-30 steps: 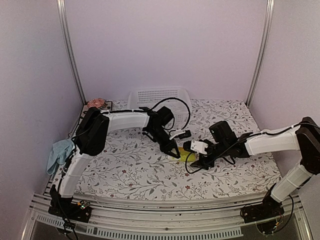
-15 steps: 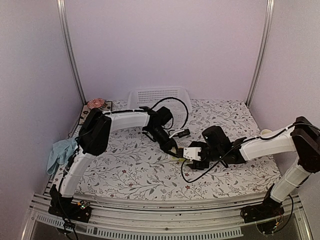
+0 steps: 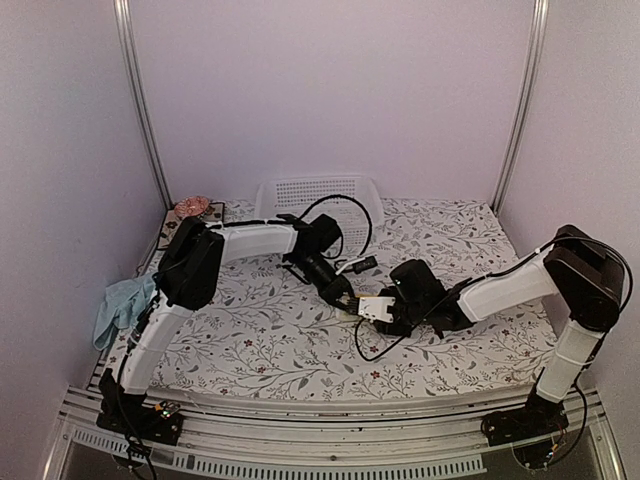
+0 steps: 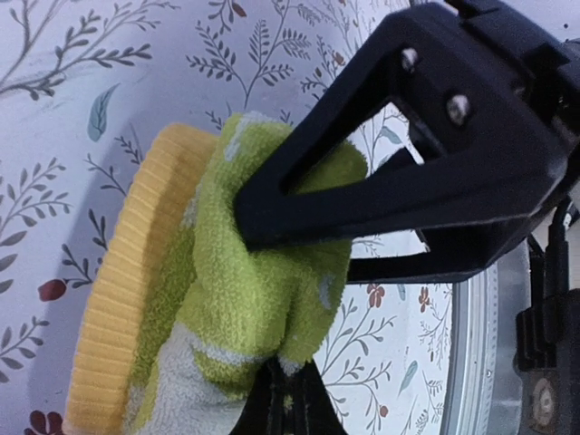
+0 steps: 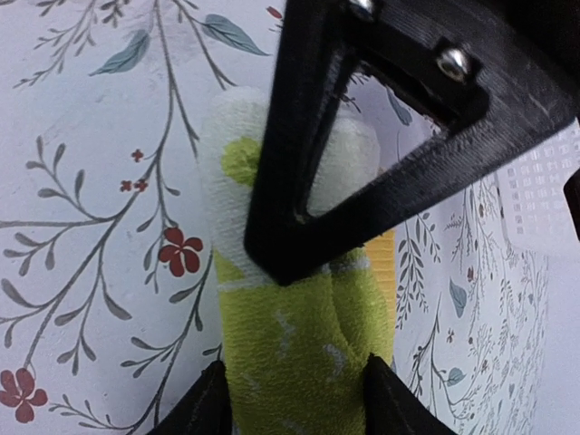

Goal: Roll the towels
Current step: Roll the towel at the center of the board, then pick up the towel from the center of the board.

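A yellow-green towel (image 4: 254, 299) lies rolled up on the flowered table cover, with a yellow ribbed edge (image 4: 118, 299) along one side. My left gripper (image 4: 285, 385) is shut, pinching one end of the roll. My right gripper (image 5: 294, 403) straddles the same towel (image 5: 290, 344), one finger pressed against each side. In the top view the left gripper (image 3: 342, 297) and the right gripper (image 3: 368, 312) meet at the table's middle and hide most of the roll. A light blue towel (image 3: 120, 308) hangs crumpled over the table's left edge, beside the left arm.
A white perforated basket (image 3: 318, 195) stands at the back centre. A small pink object (image 3: 190, 208) sits in the back left corner. The flowered cover (image 3: 260, 345) spans the table. Metal rails (image 3: 330, 440) run along the near edge, and walls enclose three sides.
My right arm has swung left to the yellow-green roll, and its jaws have narrowed around it. The left gripper has stayed shut on the roll, hardly moving.
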`<act>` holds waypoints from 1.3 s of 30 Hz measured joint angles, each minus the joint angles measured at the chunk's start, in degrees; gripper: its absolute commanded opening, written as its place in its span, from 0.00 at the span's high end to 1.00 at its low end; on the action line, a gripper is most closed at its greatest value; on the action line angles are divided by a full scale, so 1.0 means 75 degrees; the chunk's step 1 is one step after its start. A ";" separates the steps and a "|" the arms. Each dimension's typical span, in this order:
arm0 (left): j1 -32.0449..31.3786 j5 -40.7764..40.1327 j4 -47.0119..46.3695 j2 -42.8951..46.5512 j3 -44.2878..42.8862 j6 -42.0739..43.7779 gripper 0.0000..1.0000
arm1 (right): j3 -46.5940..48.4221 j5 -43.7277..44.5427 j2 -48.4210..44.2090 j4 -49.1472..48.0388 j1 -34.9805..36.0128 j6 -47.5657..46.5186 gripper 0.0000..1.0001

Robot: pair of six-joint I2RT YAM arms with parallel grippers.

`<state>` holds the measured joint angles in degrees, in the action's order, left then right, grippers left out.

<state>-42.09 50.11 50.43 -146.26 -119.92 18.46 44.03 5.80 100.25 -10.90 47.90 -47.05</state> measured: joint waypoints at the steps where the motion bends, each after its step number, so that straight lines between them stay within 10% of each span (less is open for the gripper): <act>1: 0.0009 0.0020 -0.0003 -0.0003 0.0000 -0.0003 0.92 | 0.0050 0.0064 0.0064 -0.0015 0.0000 0.0035 0.71; 6: 0.0020 0.0047 -0.0009 0.0023 0.0047 -0.0012 0.81 | 0.0277 0.0131 0.0230 0.0181 0.0003 0.0163 0.88; 26: 0.0230 -0.2879 -0.2052 0.2923 0.3340 -0.0134 0.58 | 0.1751 -0.2681 0.0321 0.3206 -0.0449 0.0347 0.87; 39: 0.0236 -0.1690 -0.2337 0.2550 0.3217 -0.0379 0.37 | 0.2381 -0.3194 0.0801 0.4013 -0.0495 0.0321 0.87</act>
<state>-40.32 37.43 32.91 -127.13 -95.79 15.62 61.89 -18.15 106.26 19.20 44.18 -44.64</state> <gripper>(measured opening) 0.593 0.159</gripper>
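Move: The green-and-white towel's middle lies about 3 cm to the left of the right hand, whose half-open fingers straddle the towel's right end, and roughly 1 cm farther out. From the left hand, shut on the towel's left end, its middle is some 3 cm to the right and near level, 1 cm lower. The white basket stands about 25 cm ahead of the left hand and 6 cm to its left. Closing on the towel's right end, the right hand pinches it, then drags it about 4 cm back and 2.5 cm left while the fingers tip some 30 degrees more steeply down. The left hand opens, lets go of the left end, swings off left, up and a little forward, then turns back towards the towel and begins to sink, fingers spread. ##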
